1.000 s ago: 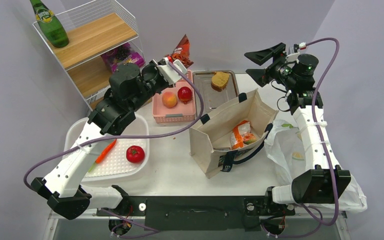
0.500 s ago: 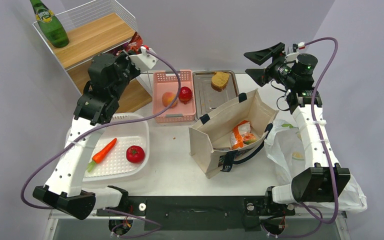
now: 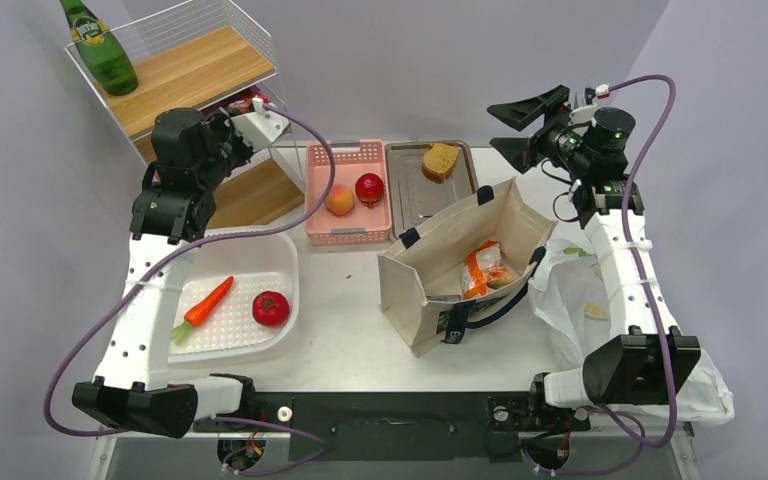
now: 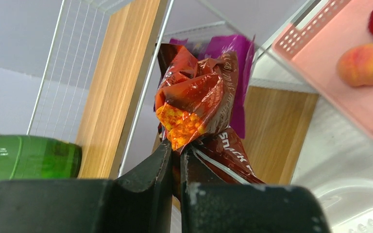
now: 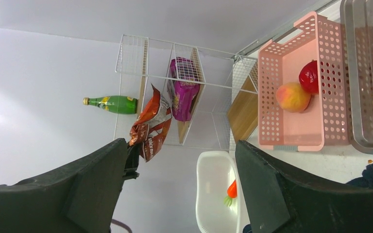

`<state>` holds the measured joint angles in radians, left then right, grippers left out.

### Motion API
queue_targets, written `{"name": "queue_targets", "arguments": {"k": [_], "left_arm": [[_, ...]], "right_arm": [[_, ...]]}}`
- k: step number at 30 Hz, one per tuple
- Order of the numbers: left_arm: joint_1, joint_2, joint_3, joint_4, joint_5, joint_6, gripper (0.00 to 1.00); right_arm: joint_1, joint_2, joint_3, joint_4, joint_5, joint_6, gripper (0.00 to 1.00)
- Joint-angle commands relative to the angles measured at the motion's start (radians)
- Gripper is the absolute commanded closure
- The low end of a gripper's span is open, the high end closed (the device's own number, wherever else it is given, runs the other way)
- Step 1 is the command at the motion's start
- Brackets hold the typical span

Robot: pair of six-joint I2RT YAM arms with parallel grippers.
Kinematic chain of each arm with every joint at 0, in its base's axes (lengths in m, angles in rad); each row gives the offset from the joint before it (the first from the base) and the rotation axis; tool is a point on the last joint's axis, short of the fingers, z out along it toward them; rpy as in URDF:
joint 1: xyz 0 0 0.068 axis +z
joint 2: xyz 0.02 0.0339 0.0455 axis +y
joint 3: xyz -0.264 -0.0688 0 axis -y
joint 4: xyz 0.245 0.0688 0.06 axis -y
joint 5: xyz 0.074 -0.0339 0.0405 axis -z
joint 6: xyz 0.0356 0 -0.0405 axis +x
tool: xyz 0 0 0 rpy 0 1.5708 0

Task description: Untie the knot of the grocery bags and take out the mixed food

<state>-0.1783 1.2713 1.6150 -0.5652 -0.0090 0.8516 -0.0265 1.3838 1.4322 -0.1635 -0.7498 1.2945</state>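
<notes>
My left gripper (image 3: 257, 106) is shut on a red-orange crisp packet (image 4: 196, 97), held up at the front of the wire shelf (image 3: 175, 75). That same packet (image 5: 149, 126) shows in the right wrist view. The cream canvas tote (image 3: 430, 265) stands open mid-table with another orange packet (image 3: 482, 268) inside. The whitish plastic bag (image 3: 570, 290) lies crumpled beside my right arm. My right gripper (image 3: 516, 128) hovers open and empty above the table's far right. A peach (image 3: 338, 200) and red fruit (image 3: 369, 187) lie in the pink basket (image 3: 348, 236). A carrot (image 3: 205, 303) and tomato (image 3: 270, 307) lie in the white tub (image 3: 282, 262).
A green glass bottle (image 3: 100, 50) stands on the top shelf. A purple snack packet (image 4: 238, 48) sits on the middle shelf behind the held packet. A steel tray (image 3: 407, 195) with a slice of bread (image 3: 441, 160) sits behind the tote.
My left arm has swung left from over the pink basket to the wire shelf, carrying the crisp packet. The right arm has not moved.
</notes>
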Motion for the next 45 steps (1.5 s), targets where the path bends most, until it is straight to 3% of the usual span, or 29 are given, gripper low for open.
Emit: {"name": "queue_targets", "arguments": {"k": [1, 10, 25, 31, 33, 41, 43, 45], "left_arm": [[0.03, -0.04, -0.059, 0.151, -0.03, 0.083, 1.0], [0.072, -0.03, -0.242, 0.4, -0.154, 0.33, 1.0], [0.318, 0.105, -0.3, 0.507, 0.021, 0.395, 0.99], [0.337, 0.083, -0.303, 0.43, 0.12, 0.35, 0.59], [0.332, 0.055, -0.303, 0.384, 0.158, 0.335, 0.52], [0.304, -0.026, -0.238, 0.166, 0.232, 0.269, 0.46], [0.297, -0.05, -0.201, 0.077, 0.312, 0.243, 0.45], [0.28, -0.071, -0.16, -0.009, 0.378, 0.199, 0.45]], "right_arm": [[-0.001, -0.044, -0.012, 0.065, -0.016, 0.003, 0.22], [0.0, -0.049, -0.016, 0.061, -0.013, 0.0, 0.22], [0.0, -0.05, -0.016, 0.058, -0.012, -0.009, 0.22], [-0.009, -0.047, -0.016, 0.057, -0.019, -0.033, 0.22], [-0.016, -0.045, -0.015, 0.054, -0.023, -0.041, 0.22], [-0.035, -0.026, 0.046, 0.001, -0.035, -0.114, 0.23], [-0.039, -0.016, 0.085, -0.053, -0.036, -0.181, 0.24], [-0.047, -0.001, 0.156, -0.183, -0.016, -0.396, 0.26]]}}
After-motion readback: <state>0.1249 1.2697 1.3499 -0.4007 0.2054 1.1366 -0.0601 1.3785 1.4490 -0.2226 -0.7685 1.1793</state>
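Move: The left gripper already holds the red snack bag. The free spot for it on the middle shelf is about 12 cm ahead, 13 cm to the left and 11 cm lower. The purple bag on that shelf stands roughly 15 cm ahead, 2 cm left and 10 cm below; the green bottle on the top shelf is some 14 cm ahead, 17 cm left and 14 cm up. From the idle right gripper the spot lies about 12 cm ahead, 58 cm left and 10 cm down. Carry the red snack bag with the left gripper about 14 cm left, sinking some 9 cm and easing forward, into the middle shelf beside the purple bag. On the way, roll the hand so its left side rises roughly 20 degrees and swing it slightly counter-clockwise. Open the fingers about halfway to let go, then draw back and to the right, undoing part of the roll. ##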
